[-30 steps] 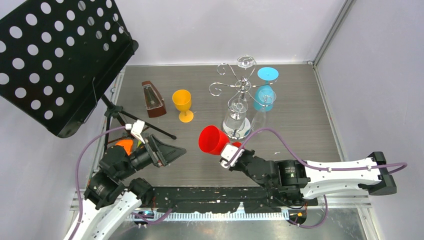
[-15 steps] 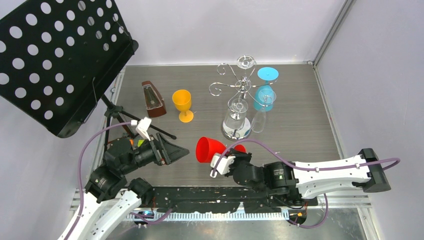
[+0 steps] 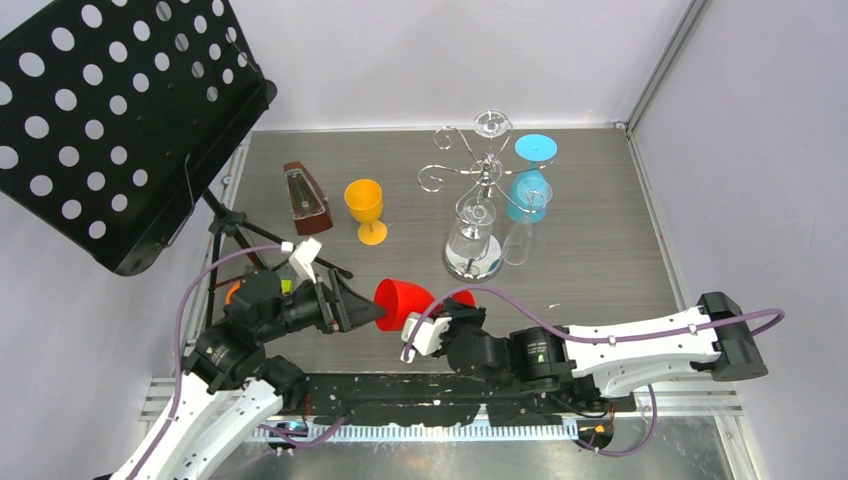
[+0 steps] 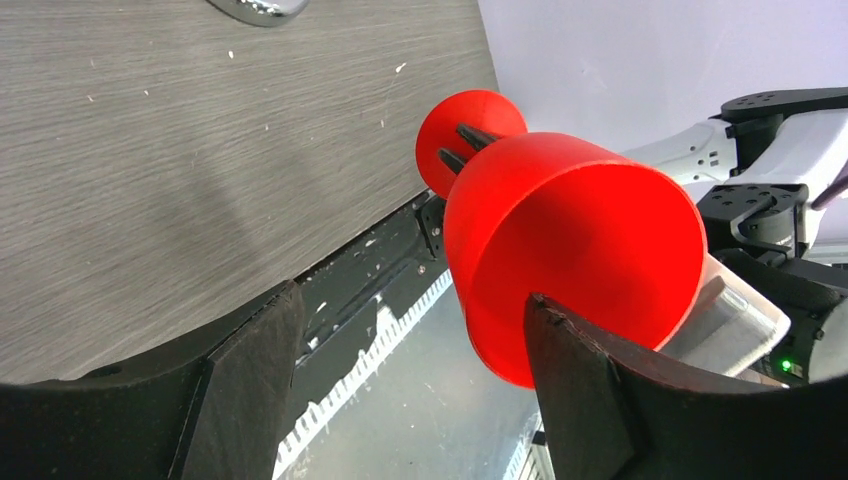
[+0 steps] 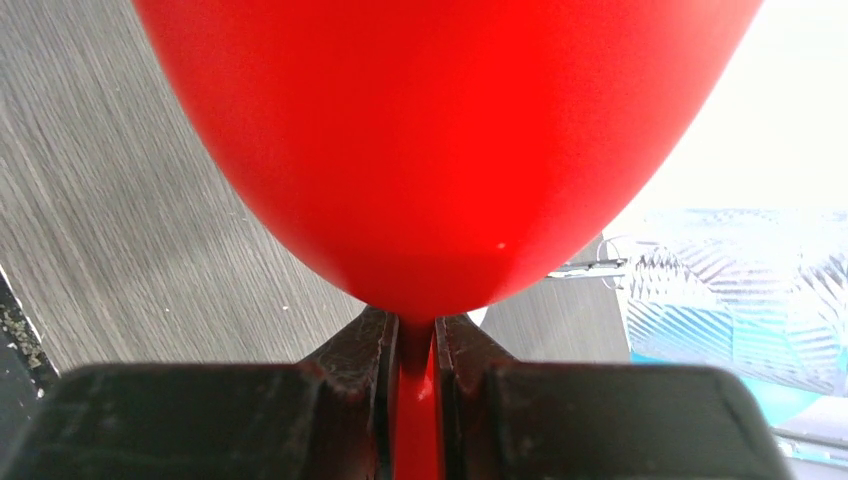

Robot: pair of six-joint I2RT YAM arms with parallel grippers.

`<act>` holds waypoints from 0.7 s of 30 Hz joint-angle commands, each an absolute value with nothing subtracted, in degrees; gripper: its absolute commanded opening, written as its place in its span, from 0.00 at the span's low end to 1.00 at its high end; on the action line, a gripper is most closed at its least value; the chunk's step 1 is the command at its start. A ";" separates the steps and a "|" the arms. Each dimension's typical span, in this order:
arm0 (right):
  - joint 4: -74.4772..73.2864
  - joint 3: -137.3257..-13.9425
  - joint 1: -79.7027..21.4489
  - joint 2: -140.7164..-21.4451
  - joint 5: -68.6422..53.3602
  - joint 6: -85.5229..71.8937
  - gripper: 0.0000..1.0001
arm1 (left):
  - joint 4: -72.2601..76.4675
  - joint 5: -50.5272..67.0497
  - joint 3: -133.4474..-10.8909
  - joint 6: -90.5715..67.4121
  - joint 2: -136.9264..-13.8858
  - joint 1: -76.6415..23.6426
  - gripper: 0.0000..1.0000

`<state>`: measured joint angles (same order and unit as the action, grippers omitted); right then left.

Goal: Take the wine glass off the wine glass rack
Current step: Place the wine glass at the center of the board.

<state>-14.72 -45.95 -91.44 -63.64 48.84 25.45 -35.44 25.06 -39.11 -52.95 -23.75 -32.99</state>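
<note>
My right gripper (image 3: 438, 312) is shut on the thin stem of a red wine glass (image 3: 400, 302), which it holds on its side near the table's front edge, bowl pointing left. In the right wrist view both pads clamp the red stem (image 5: 415, 380) just under the bowl (image 5: 440, 130). My left gripper (image 3: 370, 311) stands open right at the bowl's mouth. In the left wrist view the red wine glass (image 4: 570, 230) sits just past the right fingertip (image 4: 560, 350), with nothing gripped. The chrome wine glass rack (image 3: 487, 172) stands at the back, holding clear glasses and a blue one (image 3: 528, 188).
A yellow goblet (image 3: 365, 206) and a brown metronome (image 3: 306, 198) stand on the table's left part. A black perforated music stand (image 3: 110, 110) overhangs the far left, its tripod legs (image 3: 240, 232) reaching toward my left arm. The rack's mirrored base (image 3: 472, 262) lies behind the red glass.
My right arm has carried the red glass left and nearer the front edge. My left gripper has moved right until its tips meet the bowl's mouth.
</note>
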 commanded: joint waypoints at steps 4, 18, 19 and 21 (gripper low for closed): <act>-7.71 -49.29 -92.75 -66.31 51.28 27.31 0.06 | -31.82 27.42 -37.55 -52.00 -24.12 -33.01 0.73; -3.52 -48.12 -93.08 -68.79 53.94 28.17 0.06 | -30.23 28.81 -36.33 -52.66 -24.84 -33.03 0.00; -3.52 -48.06 -93.08 -68.77 54.08 28.02 0.06 | -30.35 28.77 -36.47 -52.65 -24.88 -33.02 0.00; -3.60 -47.68 -93.08 -68.64 54.20 27.47 0.13 | -30.39 28.63 -36.96 -52.50 -25.15 -33.04 0.00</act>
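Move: My left hand, open, has the middle of the red wine glass about 10 cm to its right, 2 cm ahead and 3 cm lower, the mouth facing its fingers. From that hand the yellow wine glass stands some 30 cm ahead and 5 cm left, the wine glass rack 23 cm ahead and 21 cm right, both lower. My right hand already holds the red glass by its stem; the left fingers it feeds lie about 14 cm left, 3 cm back and slightly higher. I bring my left fingers from wide open to shut over the near edge of the red glass's rim, one inside the bowl and one outside, while that hand sinks only about 1 cm. My right hand keeps its pinch on the stem and carries the glass some 2 cm to the left, mouth first onto the left fingers, then eases to a stop. ##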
